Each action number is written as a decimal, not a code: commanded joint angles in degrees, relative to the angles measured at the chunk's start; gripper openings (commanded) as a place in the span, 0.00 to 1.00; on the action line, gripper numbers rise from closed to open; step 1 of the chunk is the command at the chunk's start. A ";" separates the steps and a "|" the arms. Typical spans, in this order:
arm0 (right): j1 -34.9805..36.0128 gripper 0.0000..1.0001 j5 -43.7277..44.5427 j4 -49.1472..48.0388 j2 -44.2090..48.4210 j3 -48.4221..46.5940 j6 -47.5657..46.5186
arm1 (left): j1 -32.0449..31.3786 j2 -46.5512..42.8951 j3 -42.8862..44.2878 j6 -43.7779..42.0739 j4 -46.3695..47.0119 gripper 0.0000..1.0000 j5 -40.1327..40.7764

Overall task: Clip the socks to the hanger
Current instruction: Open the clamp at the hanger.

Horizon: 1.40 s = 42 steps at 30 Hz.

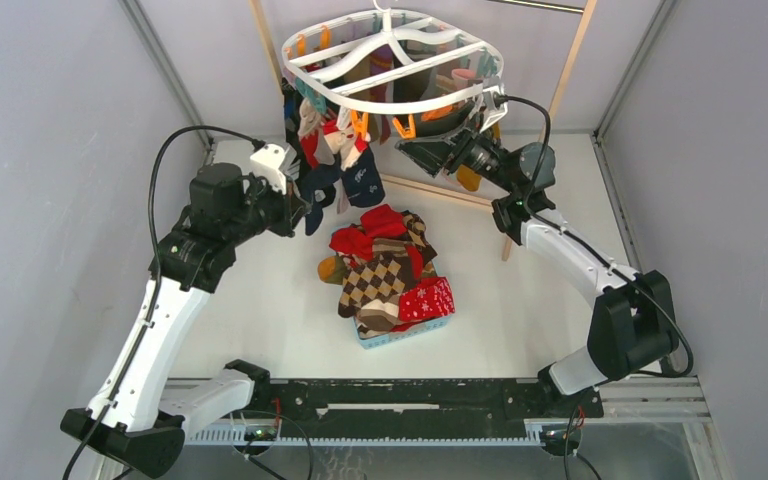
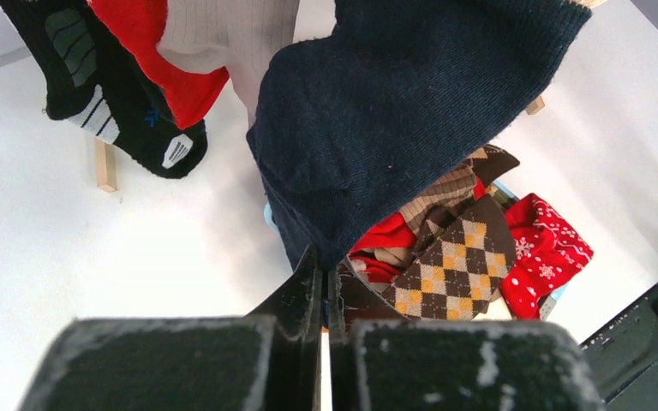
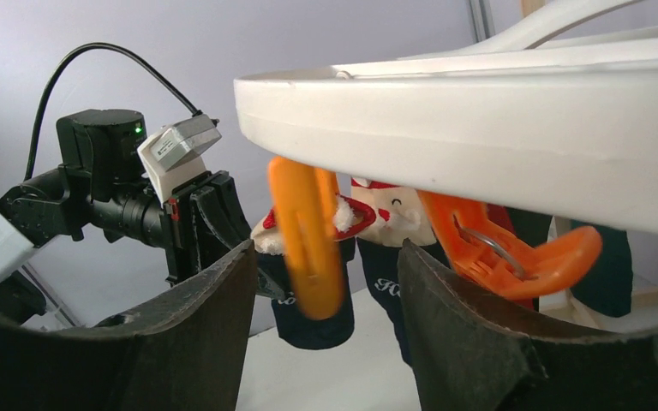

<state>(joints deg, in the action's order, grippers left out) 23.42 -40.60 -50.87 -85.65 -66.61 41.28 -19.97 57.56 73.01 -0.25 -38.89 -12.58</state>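
The white oval hanger hangs at the back, with orange and teal clothespins under it. Several socks are clipped at its left side. My left gripper is shut on the lower edge of a hanging navy sock, the fabric pinched between its fingertips. My right gripper is open just under the hanger rim. A blurred orange clothespin dangles between its fingers without touching them. A second orange clothespin hangs to the right. Loose socks lie piled mid-table, argyle and red snowflake among them.
A small light-blue basket sits under the sock pile. The pale wooden rack frame holds up the hanger, its feet on the table. Grey walls enclose the white table on three sides.
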 commanded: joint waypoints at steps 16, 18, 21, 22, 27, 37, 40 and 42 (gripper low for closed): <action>4.18 0.25 4.94 2.16 5.50 -0.60 -11.72 | 0.28 -2.14 2.92 -1.37 0.35 0.01 1.13; 5.04 0.20 6.45 3.91 6.46 -0.59 -14.20 | 0.28 -2.19 3.10 -1.25 0.17 0.09 1.67; 6.42 0.11 9.47 6.28 7.43 -0.66 -17.86 | 0.28 -2.19 3.46 -1.16 -0.82 0.47 1.74; 6.85 0.09 10.31 6.84 7.57 -0.64 -18.61 | 0.28 -2.15 3.71 -0.97 -1.43 0.61 1.62; 8.94 0.02 12.74 9.65 6.87 -1.87 -22.17 | 0.28 -2.23 7.00 -0.44 -6.64 0.85 0.14; 14.26 0.00 17.74 11.99 3.02 -5.76 -27.83 | 0.27 -2.88 16.07 5.52 -10.28 0.92 -7.36; 15.63 0.00 19.33 11.21 1.84 -6.90 -28.33 | 0.27 0.34 21.00 9.39 -7.63 0.91 -9.51; 16.77 0.00 21.03 10.97 1.14 -7.62 -29.03 | 0.21 3.14 24.27 12.37 -5.10 0.88 -11.72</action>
<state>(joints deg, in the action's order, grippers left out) 37.98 -22.31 -37.65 -83.79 -70.89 15.20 -19.97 56.58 90.08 5.23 -49.82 -18.81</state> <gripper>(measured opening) 0.259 0.905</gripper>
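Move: The right hand's half-open fingers are already around an empty orange clamp, its middle about 1 cm back, 1 cm left and 1 cm above them. The next orange clamp hangs some 7 cm left of the fingers and 1 cm ahead, another about 3 cm right and 4 cm ahead, both 1 cm higher. For the left hand, that first clamp is roughly 6 cm ahead, 16 cm right and 11 cm up; the navy sock it holds has its middle some 3 cm ahead, 4 cm right, 4 cm up. The right fingers close on the orange clamp's handles and keep squeezing, effort rising and the gap stalling part-way; the hand first edges back and up, then carries the clamp left, about 5.5 cm in all, turning some 10 degrees clockwise. Meanwhile the left hand holds nearly still, then opens wide, releases the navy sock and withdraws up about 9 cm and back 5. ##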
